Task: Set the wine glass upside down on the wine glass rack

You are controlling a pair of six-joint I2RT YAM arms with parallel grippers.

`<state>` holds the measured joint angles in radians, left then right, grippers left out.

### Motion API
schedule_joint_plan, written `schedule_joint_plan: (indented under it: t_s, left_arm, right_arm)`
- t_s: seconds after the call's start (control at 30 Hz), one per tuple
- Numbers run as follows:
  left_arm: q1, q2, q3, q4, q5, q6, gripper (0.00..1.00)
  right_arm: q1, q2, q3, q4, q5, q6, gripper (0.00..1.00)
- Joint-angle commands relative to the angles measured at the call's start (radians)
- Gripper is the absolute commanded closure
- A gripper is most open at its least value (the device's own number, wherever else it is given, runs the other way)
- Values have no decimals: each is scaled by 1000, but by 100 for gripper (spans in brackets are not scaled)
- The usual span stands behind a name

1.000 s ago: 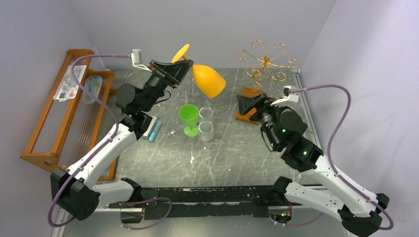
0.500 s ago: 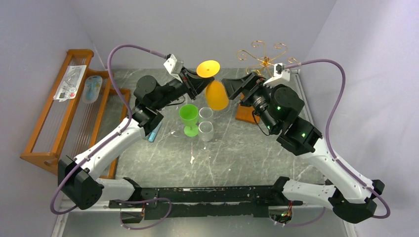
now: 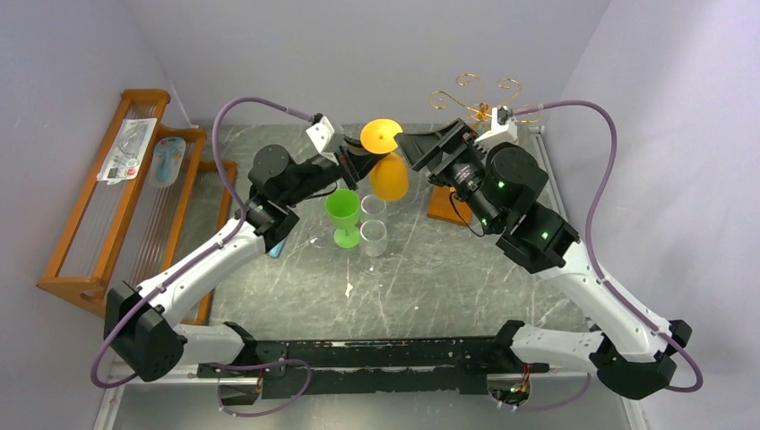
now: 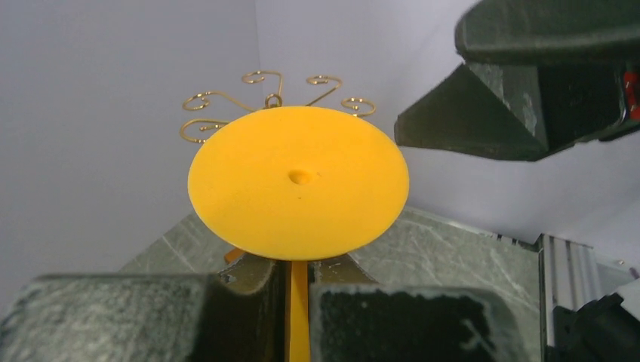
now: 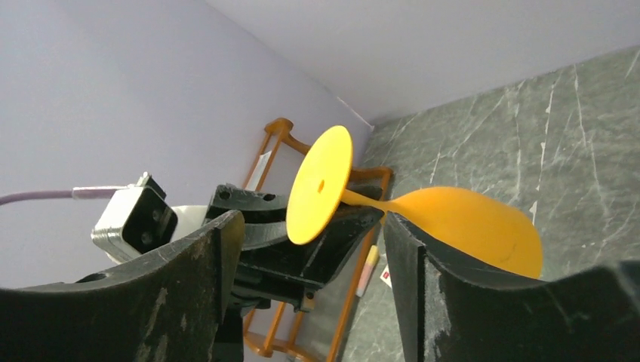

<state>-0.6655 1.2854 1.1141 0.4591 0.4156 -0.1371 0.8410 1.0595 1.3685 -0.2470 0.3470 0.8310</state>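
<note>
An orange wine glass (image 3: 389,177) hangs in the air above the middle of the table, foot (image 3: 381,136) up and bowl down. My left gripper (image 3: 357,163) is shut on its stem (image 4: 299,302), just under the round foot (image 4: 298,181). My right gripper (image 3: 414,146) stands open just right of the foot, not touching it. In the right wrist view the foot (image 5: 321,185) and bowl (image 5: 475,226) show past the spread fingers (image 5: 219,249). The gold wire wine glass rack (image 3: 479,100) stands behind at the back right, its scroll arms (image 4: 268,94) bare.
A green wine glass (image 3: 342,215) and two clear glasses (image 3: 373,235) stand below the held glass. The rack's wooden base (image 3: 443,208) sits under my right arm. A large slatted wooden rack (image 3: 81,224) with packets lines the left side. Walls close in behind and to the right.
My left arm has swung the glass right and turned it from tilted to foot-up. My right arm has risen and moved left, its open jaws now next to the foot.
</note>
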Motion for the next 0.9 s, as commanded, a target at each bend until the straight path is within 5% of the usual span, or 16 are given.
schedule_joint_plan:
  t_s: [0.0, 0.33, 0.63, 0.83, 0.87]
  left_arm:
    - [-12, -38, -69, 117, 22, 103, 95]
    - [-11, -52, -112, 164, 53, 125, 95]
    - [-12, -35, -111, 167, 61, 118, 95]
    - [-11, -43, -116, 170, 63, 109, 94]
    - [-11, -48, -122, 174, 56, 105, 85]
  right_arm:
    - [-24, 7, -16, 31, -41, 37, 30]
    - [-226, 91, -64, 106, -402, 147, 55]
    - [-232, 124, -55, 118, -488, 116, 54]
    - [-257, 133, -51, 108, -500, 125, 91]
    - [-263, 134, -49, 112, -498, 129, 97]
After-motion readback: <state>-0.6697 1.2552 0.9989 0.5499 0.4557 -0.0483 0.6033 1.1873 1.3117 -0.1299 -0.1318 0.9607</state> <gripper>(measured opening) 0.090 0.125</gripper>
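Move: The wine glass hangs upside down, its stem in the left gripper. Its yellow foot lies some 4 cm ahead, 6 cm left and 2 cm below the open right hand. From the right hand, the gold rack stands roughly 20 cm ahead, 17 cm right and lower, and the green glass about 8 cm ahead and 15 cm left, far below. From the left hand, the foot is about 4 cm up and 1 cm ahead, level sideways. Bring the right gripper forward and down about 4 cm each, then some 3 cm left, turning it roughly 15 degrees counter-clockwise, so its fingers straddle the near right rim of the glass's foot. Half close on the way in, then close further to pinch the foot. Keep the left gripper shut on the stem, sinking about 2 cm early, then holding. ##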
